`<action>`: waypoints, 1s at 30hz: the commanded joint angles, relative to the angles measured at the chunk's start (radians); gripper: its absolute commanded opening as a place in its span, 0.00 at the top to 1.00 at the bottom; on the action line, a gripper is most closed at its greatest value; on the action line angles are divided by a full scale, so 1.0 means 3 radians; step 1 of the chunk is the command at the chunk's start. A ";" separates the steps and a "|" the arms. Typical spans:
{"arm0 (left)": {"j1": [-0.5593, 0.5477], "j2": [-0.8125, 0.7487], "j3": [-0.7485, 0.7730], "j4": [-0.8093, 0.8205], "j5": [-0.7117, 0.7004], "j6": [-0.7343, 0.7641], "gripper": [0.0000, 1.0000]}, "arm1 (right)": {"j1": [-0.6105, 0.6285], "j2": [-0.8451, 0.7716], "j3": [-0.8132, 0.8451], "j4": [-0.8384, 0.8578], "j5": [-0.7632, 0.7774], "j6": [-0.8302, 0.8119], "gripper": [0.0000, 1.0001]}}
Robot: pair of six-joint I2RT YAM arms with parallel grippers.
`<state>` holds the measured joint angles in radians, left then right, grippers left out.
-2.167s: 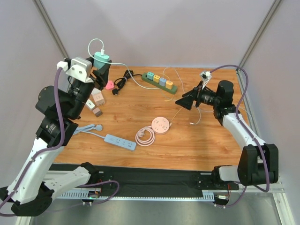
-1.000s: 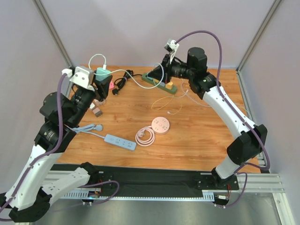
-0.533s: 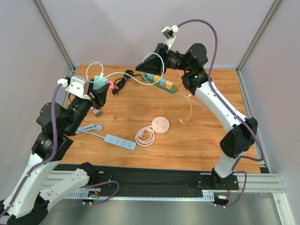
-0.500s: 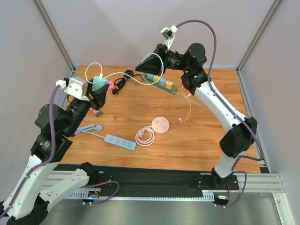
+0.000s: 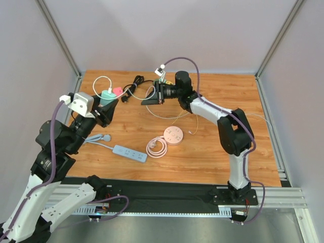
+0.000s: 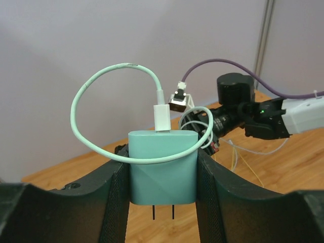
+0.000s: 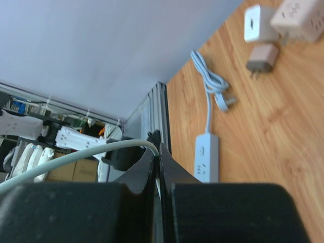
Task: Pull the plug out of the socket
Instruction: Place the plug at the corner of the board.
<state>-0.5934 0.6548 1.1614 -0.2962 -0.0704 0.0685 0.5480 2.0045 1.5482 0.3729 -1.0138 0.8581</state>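
Note:
The plug (image 6: 162, 169) is a teal charger block, upright, with two bare prongs hanging in the air and in no socket. My left gripper (image 6: 162, 152) is shut on its sides, above the table's left side (image 5: 107, 97). A white connector (image 6: 162, 115) sits in the block's top. Its pale green cable (image 6: 81, 111) loops round the block. My right gripper (image 7: 157, 154) is shut on that cable (image 7: 76, 158), well above the table to the right of the plug (image 5: 150, 100). The right arm (image 5: 202, 105) hides the back of the table, where the green socket strip lay.
A white power strip (image 5: 129, 153) with a coiled lead lies front left, and shows in the right wrist view (image 7: 207, 157). A pink round socket hub (image 5: 173, 135) lies mid-table. Thin yellow wires (image 5: 191, 119), a black cord (image 5: 132, 87) and small adapters (image 7: 263, 56) are scattered about.
The right arm swung left over the table, and its gripper shut on the cable. The left gripper sank a little with the plug.

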 commanded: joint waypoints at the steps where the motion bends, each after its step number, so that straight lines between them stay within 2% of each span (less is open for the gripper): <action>1: 0.0014 -0.0020 -0.0098 -0.0066 0.0127 -0.0100 1.00 | 0.0019 0.0042 0.0070 -0.0071 -0.0082 -0.0338 1.00; 3: 0.0015 -0.0025 -0.0159 -0.0071 0.0148 -0.0106 1.00 | -0.0011 0.0068 0.0146 -0.0419 -0.0113 -0.0737 1.00; 5: 0.0020 -0.0040 -0.0200 -0.0051 0.0153 -0.0090 1.00 | -0.0047 0.0073 0.0254 -0.0558 -0.0261 -0.0795 1.00; 10: 0.0014 -0.0040 -0.0210 -0.0045 0.0204 -0.0075 1.00 | -0.0042 0.0206 0.0203 0.0392 -0.0828 0.0022 1.00; 13: 0.0014 -0.0056 -0.0225 -0.0051 0.0214 -0.0080 1.00 | 0.0014 0.0226 0.0050 0.0240 -0.0819 -0.0215 1.00; 15: 0.0020 -0.0056 -0.0226 -0.0061 0.0214 -0.0080 1.00 | 0.0075 0.0262 -0.0276 0.0199 -0.0768 -0.0309 1.00; 19: 0.0015 -0.0005 -0.0220 -0.0081 0.0367 -0.0136 1.00 | 0.0111 0.0415 -0.0666 0.0562 -0.0793 -0.0268 1.00; 23: 0.0014 0.0082 -0.0236 -0.0087 0.0531 -0.0213 1.00 | -0.0036 0.0355 -0.0574 0.0215 -0.0859 -0.0610 1.00; 30: 0.0014 0.0225 -0.0364 0.0087 0.0710 -0.0351 1.00 | -0.0614 0.0313 -0.0232 0.0179 -0.1084 -0.0580 0.95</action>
<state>-0.5930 0.7048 1.0595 -0.3218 0.0952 0.0048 0.4461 2.1502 1.4151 0.4038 -1.2957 0.7059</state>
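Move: The left hand still holds the mint plug; the beige block, in the group of plugs already laid near the board's left corner, lies about 34 cm ahead, 11 cm left and 43 cm below. From this hand the pink block is some 45 cm ahead and 6 cm left, the power strip 5 cm ahead and 4 cm right, both similarly low. From the right hand, shut on the white cable, the mint plug hangs roughly 12 cm back, 13 cm left and 18 cm higher. Down in jerks goes the right hand with the white cable in its fingertips: a dip, a small lift, then back and down to about 13 cm below its start before swinging forward and right again, turning some 10 degrees counter-clockwise overall. The left hand keeps its grip on the mint plug and sinks about 6 cm in two stages, drifting 4 cm right, tipping down and turning clockwise about 10 degrees each. ##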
